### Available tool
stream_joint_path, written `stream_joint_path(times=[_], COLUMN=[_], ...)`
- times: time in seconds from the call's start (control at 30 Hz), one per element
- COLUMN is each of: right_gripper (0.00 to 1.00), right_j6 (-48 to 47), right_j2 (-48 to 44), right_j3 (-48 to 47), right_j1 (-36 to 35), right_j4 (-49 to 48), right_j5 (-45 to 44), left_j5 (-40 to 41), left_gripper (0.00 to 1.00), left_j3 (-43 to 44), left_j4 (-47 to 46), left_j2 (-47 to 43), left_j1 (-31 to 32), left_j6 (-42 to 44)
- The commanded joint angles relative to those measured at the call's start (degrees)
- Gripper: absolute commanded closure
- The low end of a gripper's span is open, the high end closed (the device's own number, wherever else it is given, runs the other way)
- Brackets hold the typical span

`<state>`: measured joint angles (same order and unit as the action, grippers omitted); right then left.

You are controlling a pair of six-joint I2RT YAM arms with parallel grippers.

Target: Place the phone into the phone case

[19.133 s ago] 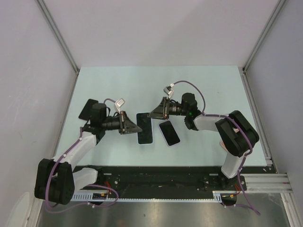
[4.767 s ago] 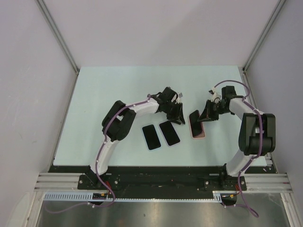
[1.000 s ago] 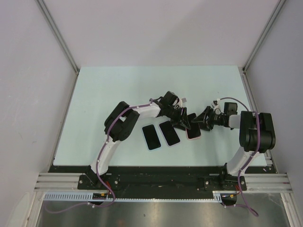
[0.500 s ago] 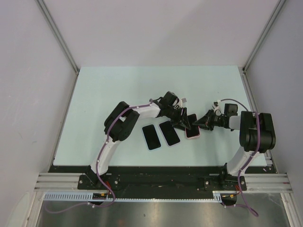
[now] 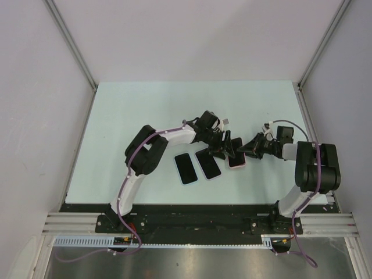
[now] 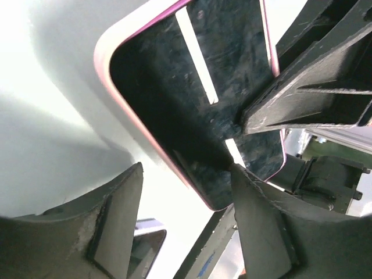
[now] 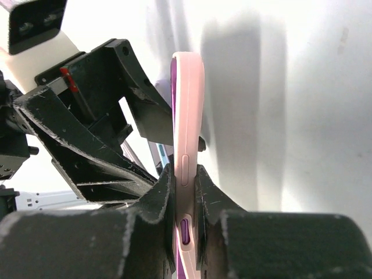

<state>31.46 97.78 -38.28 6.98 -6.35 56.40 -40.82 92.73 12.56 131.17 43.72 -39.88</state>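
Observation:
A pink phone case (image 5: 236,158) with a dark phone screen in it stands tilted on edge on the table. It shows in the left wrist view (image 6: 192,99) and edge-on in the right wrist view (image 7: 187,104). My right gripper (image 5: 246,151) is shut on the case's side edge (image 7: 185,174). My left gripper (image 5: 224,147) is open on the case's other side. In the left wrist view (image 6: 186,232), one of its fingers (image 6: 264,232) touches the dark screen near the lower corner. The other finger is off the case.
Two more dark-screened phones lie flat side by side (image 5: 186,168) (image 5: 207,164), just left of the grippers. A corner of one shows in the left wrist view (image 6: 145,247). The pale table (image 5: 145,110) has walls at its left, back and right.
Over the last second the right wrist has pulled back slightly to the right. The left gripper has stayed pressed against the case. The case has hardly moved.

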Motion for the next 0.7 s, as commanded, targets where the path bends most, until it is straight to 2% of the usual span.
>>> stream_joint_path(times=[0.0,0.07,0.2,0.33,0.47,0.67], right_gripper=[1.00,1.00,1.00,1.00,1.00,1.00], right_j6=[6.41,7.99,11.42,17.83,25.30,30.41], right_j2=[-6.80,-8.21,-12.07,-15.41,-17.27,-18.85], right_j3=[-0.83,-0.83,-0.83,-0.74,-0.74,-0.74], right_j1=[-0.13,-0.48,-2.85,-6.80,-11.28,-15.32], right_j4=[-7.00,-8.59,-12.79,-19.30,-27.56,-33.11], right_j5=[6.70,7.40,8.55,9.08,9.25,8.11], left_j5=[4.78,6.19,4.61,-1.70,-6.80,-6.91], left_gripper=[0.30,0.24,0.19,0.17,0.17,0.17], left_j3=[-1.58,-4.46,-10.62,-17.74,-23.45,-26.19], left_j4=[6.33,6.51,2.92,-4.11,-12.27,-17.47], left_j2=[-9.76,-13.56,-21.74,-28.94,-32.20,-35.98], left_j1=[-0.66,-2.14,-4.87,-7.07,-8.30,-8.66], left_j6=[4.81,5.42,4.03,0.77,-3.62,-5.91])
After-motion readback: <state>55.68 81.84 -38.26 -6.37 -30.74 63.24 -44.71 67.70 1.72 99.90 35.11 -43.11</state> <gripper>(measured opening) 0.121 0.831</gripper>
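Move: The pink case with its phone is still pinched in the right hand near its right edge, its middle about 3 cm to that hand's left and level with it. From the left hand, open at the case's left edge, that middle is some 4 cm to the right. On the table roughly 4 cm below the hands lie the purple-cased phone, about 10 cm left of the left hand and 5 cm back, and the blue-cased phone, roughly 21 cm left and 7 cm back. The pink case goes up and then also leftward in the right hand's unbroken pinch, about 15 cm up and 8 cm left, its left side and far end tilting up and turning somewhat counter-clockwise. The left hand travels up and left alongside, about as far, rolling its left side down late on, its fingers opening wider around the case's left edge without gripping. ##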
